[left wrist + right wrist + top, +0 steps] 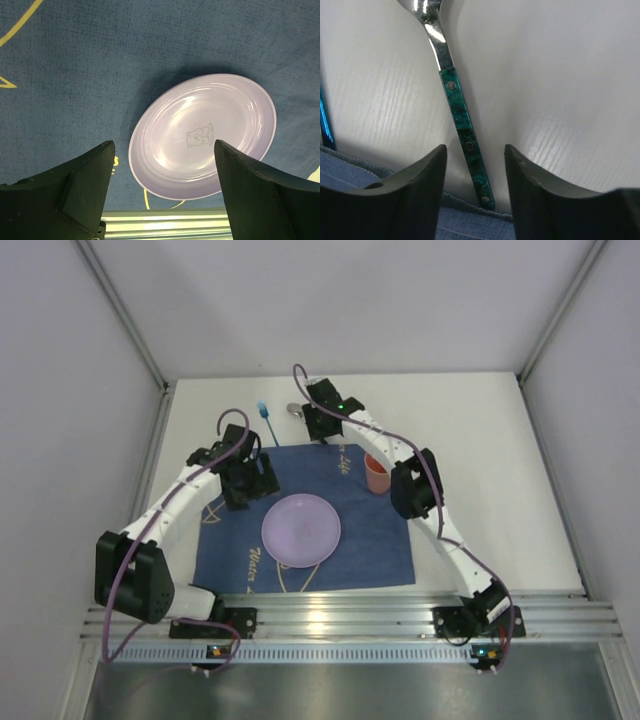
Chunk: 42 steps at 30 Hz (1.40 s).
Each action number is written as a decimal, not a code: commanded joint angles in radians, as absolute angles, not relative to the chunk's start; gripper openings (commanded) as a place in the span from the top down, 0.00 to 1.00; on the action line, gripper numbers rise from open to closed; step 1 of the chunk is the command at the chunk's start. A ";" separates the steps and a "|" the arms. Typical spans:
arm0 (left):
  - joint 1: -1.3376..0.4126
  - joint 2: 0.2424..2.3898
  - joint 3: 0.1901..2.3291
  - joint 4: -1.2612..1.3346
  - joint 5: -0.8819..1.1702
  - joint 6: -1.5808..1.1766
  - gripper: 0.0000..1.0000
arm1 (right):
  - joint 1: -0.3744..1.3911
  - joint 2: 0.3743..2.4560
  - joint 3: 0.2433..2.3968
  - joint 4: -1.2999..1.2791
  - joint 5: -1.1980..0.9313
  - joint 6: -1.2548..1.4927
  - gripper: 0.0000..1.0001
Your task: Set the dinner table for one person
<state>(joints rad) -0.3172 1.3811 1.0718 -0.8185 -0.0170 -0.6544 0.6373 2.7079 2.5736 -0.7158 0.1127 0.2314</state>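
Observation:
On the white dinner table [480, 440] lies a dark blue cloth [380, 550] with a lilac plate [301, 530] near its middle and a pink cup [377, 474] at its right back. A spoon [462, 120] with a marbled green handle lies on the table just beyond the cloth's far edge. My right gripper [475, 150] is low over it, with a jaw on each side of the handle end and a gap on both sides. My left gripper [162, 145] hangs wide open above the cloth [75, 75], left of the plate [202, 135], holding nothing.
A blue-handled utensil [267, 423] lies on the table left of the spoon [296, 409], and its edge shows at the left of the right wrist view. A silver rail [350, 615] runs along the near edge. Grey walls close in the sides and back.

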 commanded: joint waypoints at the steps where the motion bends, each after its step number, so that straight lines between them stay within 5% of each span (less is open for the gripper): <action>1: -0.318 1.347 1.039 -0.795 -0.025 -0.681 0.14 | 0.641 2.724 2.600 -0.696 0.140 0.226 0.53; 2: -0.318 1.344 1.035 -0.795 -0.025 -0.692 0.14 | 0.641 2.735 2.599 -0.695 0.138 0.219 0.62; 11: -0.318 1.272 1.034 -0.818 -0.066 -0.730 0.14 | 0.658 2.752 2.603 -0.678 0.201 0.204 0.91; 17: -0.318 1.198 1.000 -0.833 -0.098 -0.750 0.14 | 0.658 2.747 2.606 -0.687 0.222 0.216 1.00; 36: -0.318 1.020 0.979 -0.925 -0.158 -0.755 0.14 | 0.483 2.370 2.701 -0.572 0.200 0.222 1.00; 42: -0.318 1.032 0.989 -0.890 -0.138 -0.730 0.14 | 0.489 2.094 2.458 -0.684 0.053 0.360 1.00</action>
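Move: The spoon lies between the right hand's half-open fingers, its middle roughly 3 cm ahead, 3 cm left and 1 cm lower; they stand over its green handle. From the right hand, the blue fork is about 13 cm left and 1 cm ahead, the cup 15 cm right and 14 cm back, the plate 26 cm back and 4 cm left. From the left hand the spoon is some 27 cm ahead, 9 cm right and 9 cm lower. The spoon's green handle is pinched about its middle as the right fingers close, the hand creeping a centimetre or so forward down at the table. Then the right hand carries the spoon up about 25 cm, swinging some 11 cm right with a little net forward, the fingers tipping up about 20 degrees and turning clockwise. The left hand, open and empty, backs off a few centimetres up, back and to its left. ##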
